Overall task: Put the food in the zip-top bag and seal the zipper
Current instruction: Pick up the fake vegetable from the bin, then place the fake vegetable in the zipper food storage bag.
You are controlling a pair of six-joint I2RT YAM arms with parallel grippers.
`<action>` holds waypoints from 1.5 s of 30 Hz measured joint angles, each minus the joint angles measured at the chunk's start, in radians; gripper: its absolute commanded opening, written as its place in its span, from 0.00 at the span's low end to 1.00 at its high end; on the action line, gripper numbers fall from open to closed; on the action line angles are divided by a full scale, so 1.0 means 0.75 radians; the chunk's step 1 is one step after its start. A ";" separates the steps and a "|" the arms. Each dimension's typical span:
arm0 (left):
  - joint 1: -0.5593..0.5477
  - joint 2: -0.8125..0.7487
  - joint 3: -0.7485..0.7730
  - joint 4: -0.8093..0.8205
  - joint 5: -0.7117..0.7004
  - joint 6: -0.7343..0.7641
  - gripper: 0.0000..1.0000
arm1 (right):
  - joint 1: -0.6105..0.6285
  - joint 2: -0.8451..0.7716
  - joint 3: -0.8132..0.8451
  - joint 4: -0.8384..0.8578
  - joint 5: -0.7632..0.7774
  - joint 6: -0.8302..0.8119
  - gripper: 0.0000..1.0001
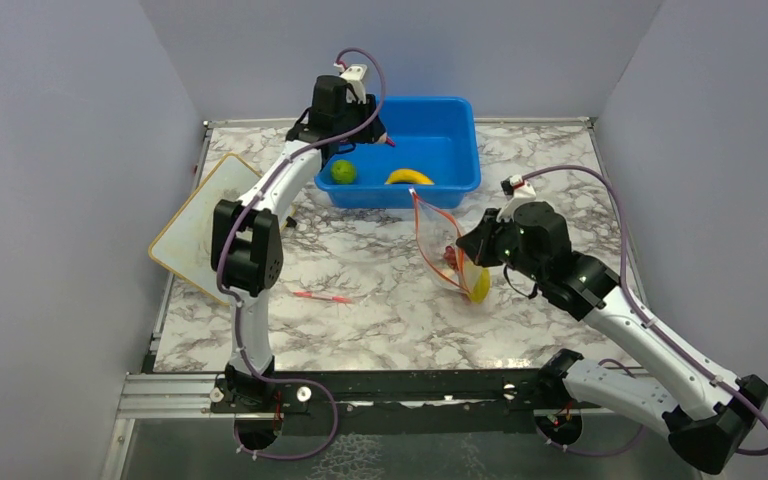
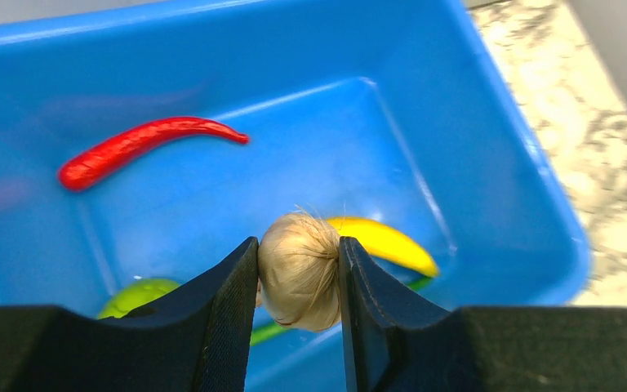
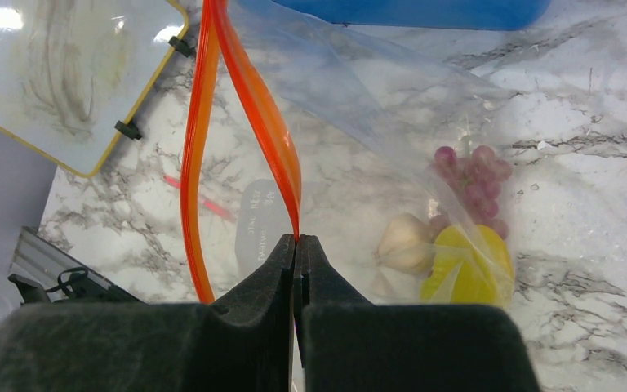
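Note:
My left gripper (image 2: 298,245) hangs over the blue tub (image 2: 490,147), shut on a beige garlic bulb (image 2: 298,278). Below it in the tub lie a red chili (image 2: 143,145), a yellow banana (image 2: 384,241) and a green lime (image 2: 135,296). The clear zip-top bag (image 3: 375,122) stands in front of the tub with its mouth gaping. My right gripper (image 3: 296,241) is shut on one side of its orange-red zipper (image 3: 273,139) and holds it up. Inside the bag sit purple grapes (image 3: 473,175), a garlic bulb (image 3: 404,245) and a yellow-green starfruit (image 3: 469,269).
A white board with a yellow rim (image 1: 205,225) lies tilted at the table's left edge. A thin red stick (image 1: 325,296) lies on the marble near the middle front. Grey walls close in the left, back and right sides.

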 measured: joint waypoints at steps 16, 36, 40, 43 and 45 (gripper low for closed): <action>0.000 -0.532 -0.513 0.130 0.435 -0.345 0.24 | 0.000 0.069 -0.036 0.134 -0.002 0.163 0.01; -0.172 -0.905 -1.084 0.523 0.663 -0.763 0.23 | 0.000 0.090 -0.042 0.204 0.009 0.242 0.01; -0.262 -0.905 -1.104 0.562 0.656 -0.782 0.23 | 0.000 0.089 -0.057 0.215 0.011 0.249 0.01; -0.319 -0.898 -1.108 0.583 0.651 -0.786 0.23 | 0.000 0.089 -0.060 0.215 0.011 0.250 0.01; -0.348 -0.891 -1.108 0.594 0.640 -0.785 0.23 | 0.000 0.087 -0.060 0.215 0.011 0.250 0.01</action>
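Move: The garlic already in the left fingers is bound for the open mouth of the zip-top bag, some 28 cm back, 10 cm right and a few centimetres lower. The right gripper pinching the bag's edge is roughly 31 cm back and 14 cm right of the left hand, about level. In the bin the banana lies about 6 cm ahead, 5 cm right and 19 cm below. From the right hand, the mouth is about 3 cm ahead and 4 cm left. The garlic, still pinched in the left fingers, comes quickly back some 30 cm out of the bin area to the bag, rising about 10 cm before dipping a little, and swings right about 10 cm, mostly late. The left wrist turns clockwise, lowers its left side and tips down. The right hand keeps its pinch on the bag's edge, easing forward and left to meet it. ##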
